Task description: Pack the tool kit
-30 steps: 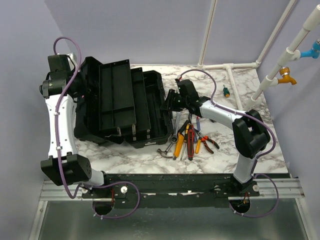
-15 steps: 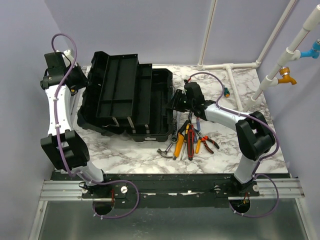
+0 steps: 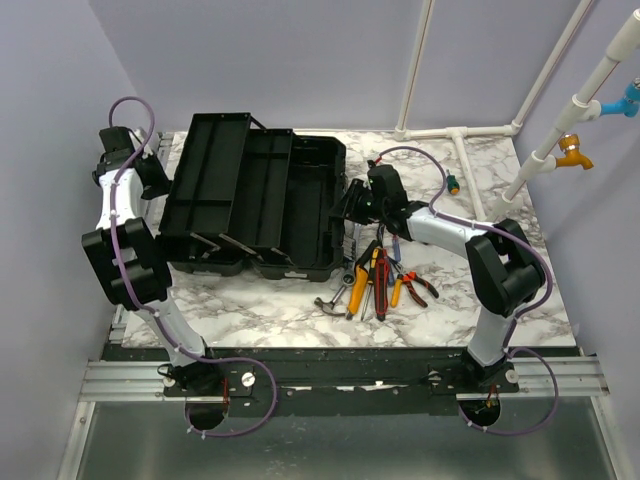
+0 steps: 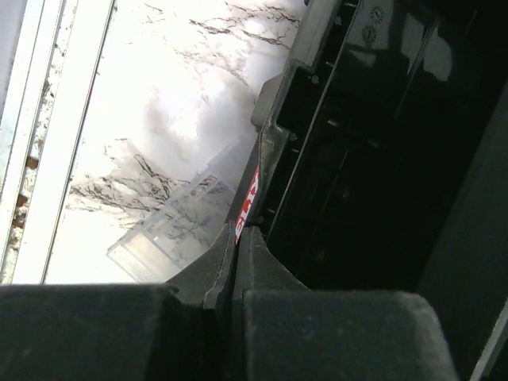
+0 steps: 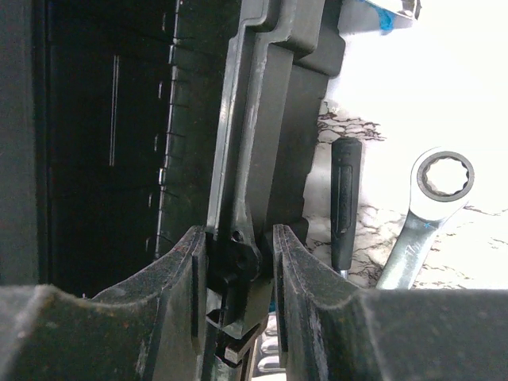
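The black toolbox (image 3: 300, 200) lies wide open on the marble table, its lid (image 3: 205, 185) folded to the left and its trays spread. My left gripper (image 3: 152, 180) is shut at the lid's left edge, its tips (image 4: 236, 234) right at the red label plate (image 4: 249, 198), with the lid's rim between the jaws. The clear compartment lid (image 4: 175, 230) lies beside it. My right gripper (image 3: 352, 205) is shut on the toolbox's right end wall (image 5: 254, 159), one finger on each side. The hand tools (image 3: 380, 280) lie in a pile right of the box.
A hammer (image 3: 328, 303), a wrench (image 5: 432, 194) and a black screwdriver handle (image 5: 344, 198) lie close to the right gripper. A small screwdriver (image 3: 453, 183) rests at the back right. White pipes (image 3: 460, 135) and a faucet (image 3: 573, 150) border the far right.
The toolbox lid has swung down to the left but is not flat yet. The left arm moved down with it. The right gripper kept its hold on the right wall.
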Motion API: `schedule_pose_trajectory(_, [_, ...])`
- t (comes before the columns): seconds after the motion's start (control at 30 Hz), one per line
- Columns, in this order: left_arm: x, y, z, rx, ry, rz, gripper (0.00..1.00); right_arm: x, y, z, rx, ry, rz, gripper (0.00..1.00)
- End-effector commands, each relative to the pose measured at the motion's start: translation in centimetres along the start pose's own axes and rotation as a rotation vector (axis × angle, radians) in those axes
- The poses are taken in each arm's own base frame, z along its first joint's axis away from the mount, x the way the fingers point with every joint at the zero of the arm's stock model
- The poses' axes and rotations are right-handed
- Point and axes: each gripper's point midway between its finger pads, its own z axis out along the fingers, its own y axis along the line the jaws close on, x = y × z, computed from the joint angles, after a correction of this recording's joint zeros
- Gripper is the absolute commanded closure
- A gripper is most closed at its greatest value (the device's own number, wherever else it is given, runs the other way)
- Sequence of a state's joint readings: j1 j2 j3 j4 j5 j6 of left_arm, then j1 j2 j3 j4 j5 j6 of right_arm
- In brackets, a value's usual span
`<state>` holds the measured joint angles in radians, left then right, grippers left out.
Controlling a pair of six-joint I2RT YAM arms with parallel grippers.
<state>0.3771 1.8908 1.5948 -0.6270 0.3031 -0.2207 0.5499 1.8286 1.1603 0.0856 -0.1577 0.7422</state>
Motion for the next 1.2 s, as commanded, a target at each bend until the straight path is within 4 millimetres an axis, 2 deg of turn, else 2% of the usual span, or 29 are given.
schedule_pose_trajectory(0.0, [11.8, 1.5, 0.7, -0.093, 0.417, -0.111, 1.0, 3.5, -2.2, 1.0, 0.065, 0.108, 0.038, 0.99])
schedule_pose_trajectory(0.03, [11.8, 1.3, 0.5, -0.081, 0.421, -0.114, 1.0, 3.6, -2.0, 1.0, 0.059, 0.11, 0.035, 0.99])
schedule_pose_trajectory(0.07, [11.5, 1.0, 0.1, -0.072, 0.411, -0.111, 0.96, 3.5, -1.8, 1.0, 0.054, 0.108, 0.032, 0.99])
schedule_pose_trajectory(0.1, [11.0, 0.7, -0.4, -0.065, 0.39, -0.113, 0.87, 3.4, -1.7, 1.0, 0.049, 0.109, 0.031, 0.99])
schedule_pose_trajectory(0.2, [8.7, 0.0, -2.6, -0.079, 0.286, -0.112, 0.36, 3.2, -1.2, 1.0, 0.028, 0.112, 0.031, 0.99])
schedule_pose_trajectory(0.27, [7.2, -0.5, -4.4, -0.087, 0.208, -0.117, 0.2, 3.0, -0.9, 0.9, 0.02, 0.109, 0.031, 0.99])
schedule_pose_trajectory(0.33, [5.7, -1.0, -6.3, -0.097, 0.137, -0.12, 0.1, 2.9, -0.6, 0.8, 0.014, 0.106, 0.034, 0.99])
schedule_pose_trajectory(0.5, [1.8, -2.1, -12.1, -0.14, -0.043, -0.096, 0.02, 3.1, -0.2, 1.0, -0.005, 0.108, 0.055, 0.99])
schedule_pose_trajectory(0.6, [-0.3, -4.0, -16.0, -0.101, -0.159, -0.087, 0.01, 3.5, 0.4, 1.3, -0.016, 0.112, 0.057, 0.99])
schedule_pose_trajectory(0.8, [-2.6, -6.8, -22.5, -0.068, -0.324, -0.016, 0.01, 4.1, 2.0, 1.8, -0.037, 0.12, 0.053, 0.99])
schedule_pose_trajectory(0.87, [-2.8, -6.4, -23.5, -0.12, -0.359, 0.0, 0.01, 4.0, 2.1, 1.8, -0.028, 0.109, 0.055, 0.99])
schedule_pose_trajectory(1.0, [-2.3, -5.8, -22.7, -0.14, -0.314, 0.009, 0.01, 3.2, 1.8, 1.0, -0.004, 0.062, 0.058, 0.99])
schedule_pose_trajectory(1.1, [-1.8, -7.7, -23.2, -0.043, -0.353, 0.023, 0.01, 3.2, 2.0, 0.6, -0.016, 0.06, 0.057, 0.99])
schedule_pose_trajectory(1.17, [-1.4, -9.5, -24.2, 0.035, -0.405, 0.038, 0.01, 3.2, 2.3, 0.5, -0.026, 0.064, 0.057, 0.92])
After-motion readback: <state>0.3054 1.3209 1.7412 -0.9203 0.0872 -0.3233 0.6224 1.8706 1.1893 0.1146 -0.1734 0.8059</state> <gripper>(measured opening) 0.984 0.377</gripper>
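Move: The opened toolbox's middle is about 21 cm right of the left hand, 2 cm nearer the base and 6 cm lower. The right hand already holds the box's right rim, with the middle some 20 cm to its left, 3 cm farther out and 3 cm lower. From the right hand, the ring wrench lies about 8 cm back and 2 cm right, the yellow knife 19 cm back and 3 cm right, both some 9 cm lower. Left hand opens, backs about 9 cm, then climbs 24 off the toolbox; right drags its rim 4 left. ##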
